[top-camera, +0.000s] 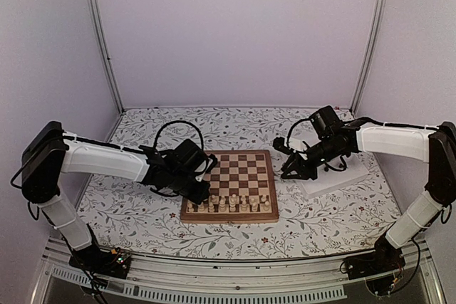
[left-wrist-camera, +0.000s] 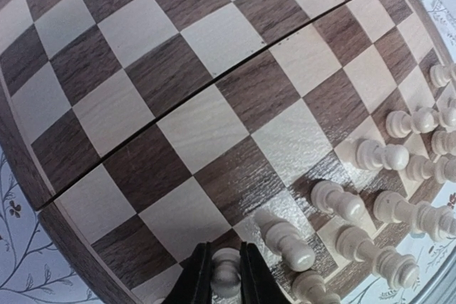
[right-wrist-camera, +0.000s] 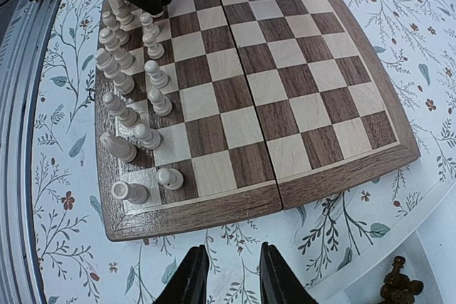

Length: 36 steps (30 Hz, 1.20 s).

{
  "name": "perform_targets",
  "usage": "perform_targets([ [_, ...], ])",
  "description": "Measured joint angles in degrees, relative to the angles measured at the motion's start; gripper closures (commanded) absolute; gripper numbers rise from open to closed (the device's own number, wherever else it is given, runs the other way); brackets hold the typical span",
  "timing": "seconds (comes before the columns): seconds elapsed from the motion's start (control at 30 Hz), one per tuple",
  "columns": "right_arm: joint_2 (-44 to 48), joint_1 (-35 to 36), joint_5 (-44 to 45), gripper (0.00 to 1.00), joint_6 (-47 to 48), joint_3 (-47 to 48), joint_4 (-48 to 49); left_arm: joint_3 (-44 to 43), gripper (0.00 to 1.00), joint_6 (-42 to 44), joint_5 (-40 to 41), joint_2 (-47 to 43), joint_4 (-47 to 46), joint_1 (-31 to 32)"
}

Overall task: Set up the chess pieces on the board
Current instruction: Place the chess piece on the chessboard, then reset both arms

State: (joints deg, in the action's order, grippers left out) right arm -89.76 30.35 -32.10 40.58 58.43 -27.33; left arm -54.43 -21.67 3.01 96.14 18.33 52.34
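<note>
The board (top-camera: 246, 172) lies in the middle of the table, with cream chess pieces (top-camera: 231, 204) lined up in its two near rows. My left gripper (top-camera: 206, 194) is over the near-left corner of the board. In the left wrist view its fingers are shut on a cream pawn (left-wrist-camera: 226, 270) that stands upright on a square beside the other cream pieces (left-wrist-camera: 381, 154). My right gripper (right-wrist-camera: 226, 275) hovers open and empty over the cloth, just off the board's right edge (right-wrist-camera: 320, 176). A dark piece (right-wrist-camera: 400, 286) lies in the white tray.
The white tray (top-camera: 342, 176) sits right of the board, under my right arm. A floral cloth (top-camera: 142, 211) covers the table. The far rows of the board (right-wrist-camera: 306, 40) hold no pieces. Metal posts stand at the back corners.
</note>
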Motion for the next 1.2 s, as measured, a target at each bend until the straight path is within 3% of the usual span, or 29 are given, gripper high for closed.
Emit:
perform_targets([
  [0.63,0.0,0.0,-0.02,0.72,-0.02,0.02,-0.02,-3.76,0.69,1.05,1.33,0.0,1.4,0.0],
  [0.87,1.07,-0.79,1.79,0.72,-0.31,2.27,-1.51,-10.29,0.55,3.8,5.62,-0.35,5.57,-0.31],
  [0.97,4.35,-4.13,2.4,0.71,-1.03,4.31,-1.77,-13.25,0.42,6.51,9.81,-2.4,7.76,-1.01],
  [1.0,5.42,-5.49,2.51,0.69,-1.53,5.01,-1.57,-14.01,0.39,7.45,11.08,-3.15,8.17,-1.42],
  [1.03,6.78,-7.48,2.51,0.58,-2.38,5.84,-1.31,-14.97,0.36,8.44,12.57,-4.07,8.52,-2.08],
  [1.17,11.21,-15.82,3.8,0.03,-7.23,8.09,0.94,-17.35,0.22,12.02,16.94,-8.22,8.5,-6.45],
  [1.2,12.15,-17.79,4.9,0.01,-8.63,8.24,1.79,-17.68,0.2,12.85,17.73,-9.18,8.31,-7.78],
])
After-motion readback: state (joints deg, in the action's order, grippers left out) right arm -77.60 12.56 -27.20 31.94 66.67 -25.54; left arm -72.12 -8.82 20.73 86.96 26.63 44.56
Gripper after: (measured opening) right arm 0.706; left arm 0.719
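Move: Between the left fingers, with its middle about 1 cm below the hand point, is the white pawn, at its square in the front row, second from the board's left. Another pawn stands roughly 4 cm to its left, one some 4 cm to its right, and a back-row piece about 4 cm straight behind it. From the right hand, the held pawn lies about 33 cm left, some 4 cm back and 8 cm below. Staying put at first, the left fingers ease apart and let go of the pawn; the hand then climbs about 17 cm and goes some 10 forward, ending a little left, its fingertips swinging outward and opening wide. Late on, the idle right hand rises away from the board, forward and right, turning clockwise and opening. ##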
